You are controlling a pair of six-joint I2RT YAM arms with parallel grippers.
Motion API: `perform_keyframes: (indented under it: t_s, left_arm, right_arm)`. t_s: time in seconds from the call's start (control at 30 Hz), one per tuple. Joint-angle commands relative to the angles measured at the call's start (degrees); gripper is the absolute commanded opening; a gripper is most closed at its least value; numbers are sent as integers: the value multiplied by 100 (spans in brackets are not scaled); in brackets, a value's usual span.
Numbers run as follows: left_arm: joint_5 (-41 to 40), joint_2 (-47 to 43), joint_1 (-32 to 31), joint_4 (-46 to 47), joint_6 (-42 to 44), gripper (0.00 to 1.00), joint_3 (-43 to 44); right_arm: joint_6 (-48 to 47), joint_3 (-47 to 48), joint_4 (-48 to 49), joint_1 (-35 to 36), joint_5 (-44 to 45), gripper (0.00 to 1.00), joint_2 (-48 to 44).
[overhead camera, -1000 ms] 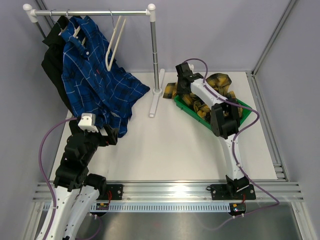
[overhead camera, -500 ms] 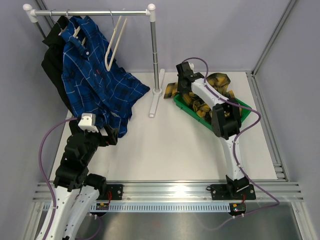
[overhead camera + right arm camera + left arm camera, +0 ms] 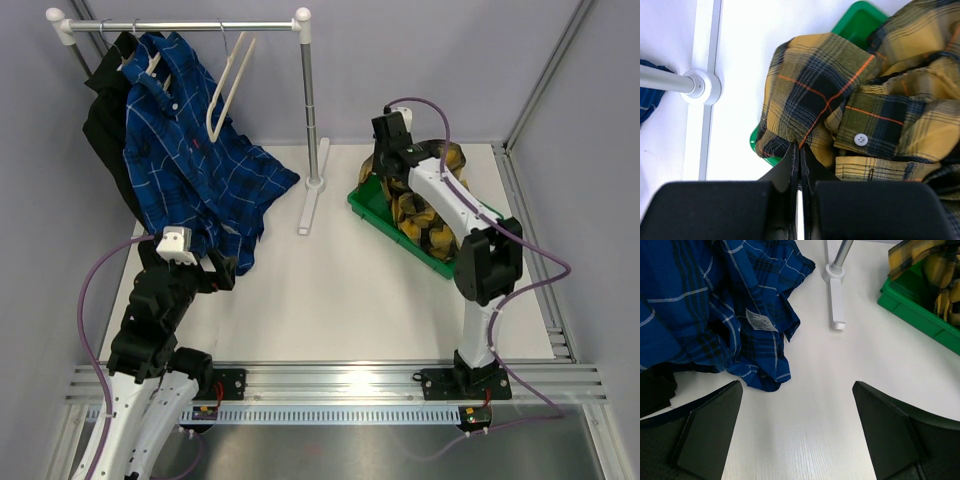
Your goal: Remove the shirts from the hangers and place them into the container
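Note:
The yellow-and-grey plaid shirt (image 3: 425, 205) lies bunched in the green container (image 3: 372, 212) at the back right. My right gripper (image 3: 385, 165) hangs over the container's left end, shut on a fold of the plaid shirt (image 3: 865, 100); its tips (image 3: 799, 146) pinch the cloth above the green rim (image 3: 860, 20). The blue checked shirt (image 3: 190, 170) hangs on a white hanger (image 3: 150, 65), its hem resting on the table. A black shirt (image 3: 100, 130) hangs behind it. One bare white hanger (image 3: 228, 90) hangs on the rail. My left gripper (image 3: 215, 275) stands open just in front of the blue shirt's hem (image 3: 715, 305), nothing between its fingers (image 3: 710, 425).
The rail (image 3: 180, 25) has white end caps, and its upright pole (image 3: 312, 110) stands on a white foot (image 3: 836, 300) between the blue shirt and the container (image 3: 910, 310). Grey walls enclose the table. An aluminium rail runs along the near edge.
My right gripper shut on the plaid sleeve that lay outside the container's left end and carried it right, over the container. The left arm stayed still.

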Motion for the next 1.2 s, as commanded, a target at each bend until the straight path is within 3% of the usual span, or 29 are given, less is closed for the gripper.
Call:
perform_keyframes:
  t_s: [0.0, 0.13, 0.37, 0.7, 0.87, 0.97, 1.17]
  left_arm:
    - [77, -30, -22, 189, -41, 99, -13]
    - [86, -12, -22, 189, -41, 99, -13]
    - [95, 14, -22, 189, -41, 99, -13]
    - [77, 58, -22, 189, -41, 99, -13]
    - [77, 75, -22, 181, -41, 99, -13]
    - [77, 76, -22, 181, -41, 99, -13]
    - [77, 128, -22, 181, -41, 99, -4]
  right_arm:
    - [-42, -456, 352, 21, 621, 0, -697]
    - [98, -1152, 422, -102, 841, 0, -971]
    - [380, -2006, 563, -437, 395, 0, -928]
    - [397, -978, -175, -445, -591, 0, 627]
    - [284, -810, -193, -445, -802, 4, 822]
    - [117, -863, -140, -419, -785, 16, 481]
    - [-182, -679, -210, -419, -802, 56, -538]
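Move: The right hand pinches a loose flap of the yellow plaid shirt above the left end of the green container. The container's middle lies about 13 cm right, 3 cm back and 16 cm below this hand; the shirt heap in it is about 14 cm right, level fore and aft, and 13 cm below. The rack's foot stands some 17 cm left, 7 cm ahead and 18 cm below. For the idle left hand, the container's middle is roughly 26 cm ahead, 48 cm right and 20 cm below. Still gripping the flap, the right hand swings back and to the right about 8 cm in a small arc that first rises a little, then plunges down into the left end of the container, drifting back left by 3 cm or so, ending its descent some 15 cm below where it began. As it sinks, the fingers tip about 20 degrees farther downward; at the bottom they open to about half, let go of the flap, and the hand begins to lift, rising some 3 cm. ##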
